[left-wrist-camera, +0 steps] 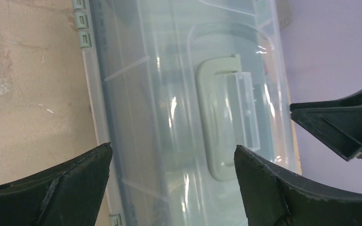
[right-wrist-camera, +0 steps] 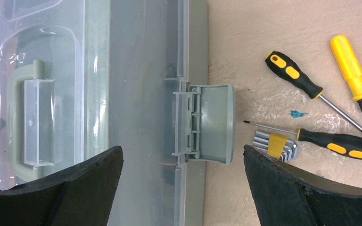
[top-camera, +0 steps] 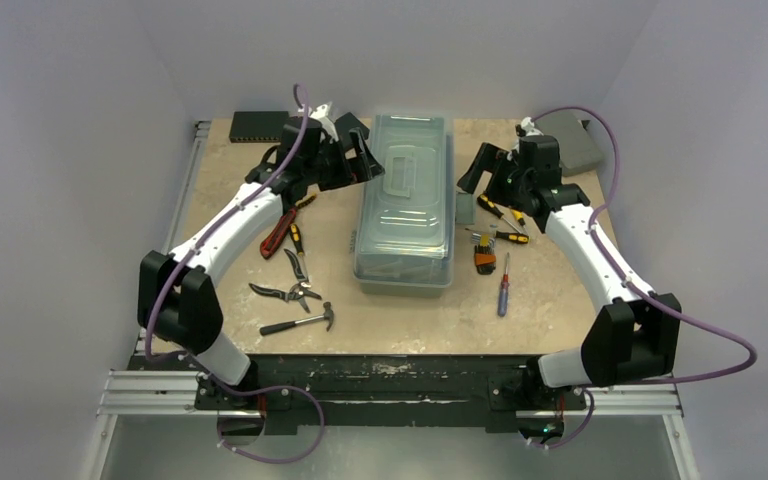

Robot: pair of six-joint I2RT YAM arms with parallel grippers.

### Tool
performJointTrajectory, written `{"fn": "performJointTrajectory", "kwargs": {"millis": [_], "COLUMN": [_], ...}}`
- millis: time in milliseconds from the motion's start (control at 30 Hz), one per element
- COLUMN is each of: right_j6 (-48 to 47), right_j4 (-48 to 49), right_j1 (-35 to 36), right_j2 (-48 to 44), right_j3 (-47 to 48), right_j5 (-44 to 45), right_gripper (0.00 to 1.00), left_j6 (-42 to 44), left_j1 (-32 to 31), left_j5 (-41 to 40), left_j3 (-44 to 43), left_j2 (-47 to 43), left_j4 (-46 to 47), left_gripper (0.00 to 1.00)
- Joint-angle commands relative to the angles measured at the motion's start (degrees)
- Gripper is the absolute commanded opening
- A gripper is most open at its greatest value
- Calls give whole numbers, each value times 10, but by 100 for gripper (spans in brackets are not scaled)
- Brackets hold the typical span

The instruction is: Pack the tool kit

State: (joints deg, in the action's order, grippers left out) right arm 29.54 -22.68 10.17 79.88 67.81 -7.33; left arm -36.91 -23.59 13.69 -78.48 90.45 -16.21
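The sage-green toolbox (top-camera: 405, 200) stands shut in the middle of the table, translucent lid down, handle (left-wrist-camera: 221, 122) on top. My left gripper (top-camera: 365, 150) hovers open over its far left side, the lid showing between its fingers (left-wrist-camera: 173, 147). My right gripper (top-camera: 477, 170) hangs open at the box's right edge, over the lid's edge, beside the flipped-out latch (right-wrist-camera: 212, 122), holding nothing (right-wrist-camera: 183, 148). Left of the box lie a red knife (top-camera: 278, 232), pliers (top-camera: 297, 262) and a hammer (top-camera: 300, 322). On the right lie yellow-black screwdrivers (right-wrist-camera: 297, 77) and hex keys (right-wrist-camera: 275, 143).
A flat black box (top-camera: 260, 125) sits at the back left corner and a flat grey case (top-camera: 572, 140) at the back right. A blue-handled screwdriver (top-camera: 503, 285) lies near the box's front right. The right gripper's finger (left-wrist-camera: 339, 122) shows in the left wrist view.
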Motion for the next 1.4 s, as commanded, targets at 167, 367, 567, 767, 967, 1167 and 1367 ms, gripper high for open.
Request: {"fn": "performJointTrajectory", "kwargs": {"millis": [167,367,567,767,967,1167,1367], "right_j6": [-2,5,10,7,6,14,16], "right_j4": [14,24,19,8,-5,-2,9], "right_j1": [2,2,12,20,19,14,13], "right_j2": [11,19,48,51,47,55,56], "right_j3": [22,12,17,39,69,70,69], "right_j5": [-22,-38,-38,-38,-44,-58,-91], "right_gripper": [99,99,99,99,99,99,99], "left_j6": [3,0,-18,-46,-80,-93,-93], "left_j1": [0,1,5,20,42,58,66], "left_j5": [5,24,58,106,156,183,188], "left_j3": [-75,-71,-22,16,50,80,94], "left_j2": [75,106,107,98,88,82,76], "left_j4": [-32,-32,10,57,109,138,147], "left_gripper": [92,90,64,42,34,26,26]}}
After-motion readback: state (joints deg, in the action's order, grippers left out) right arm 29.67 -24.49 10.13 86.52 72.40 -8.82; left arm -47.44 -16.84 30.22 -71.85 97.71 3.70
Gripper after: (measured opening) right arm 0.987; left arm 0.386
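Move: Beside the far half of the hinge side, the left hand has the tool box's middle some 7 cm to its right, 4 cm back and 12 cm below; the lid handle is about 5 cm right, 2 back and 4 below. A black case lies roughly 16 cm ahead, 6 left. From the right hand the box is about 13 cm left and 2 back, its open latch 2 cm left and 2 back, a black-yellow screwdriver 10 right and 4 back. Sinking and reaching forward by about 3 cm each, the left hand moves along the box's hinge side while its fingers close from nearly wide to under half open and it rolls some 15 degrees, left side down. The wide-open right hand dips about 4 cm beside the latch side, rises over half of that again and edges forward; both seem to bear inward on the box. ##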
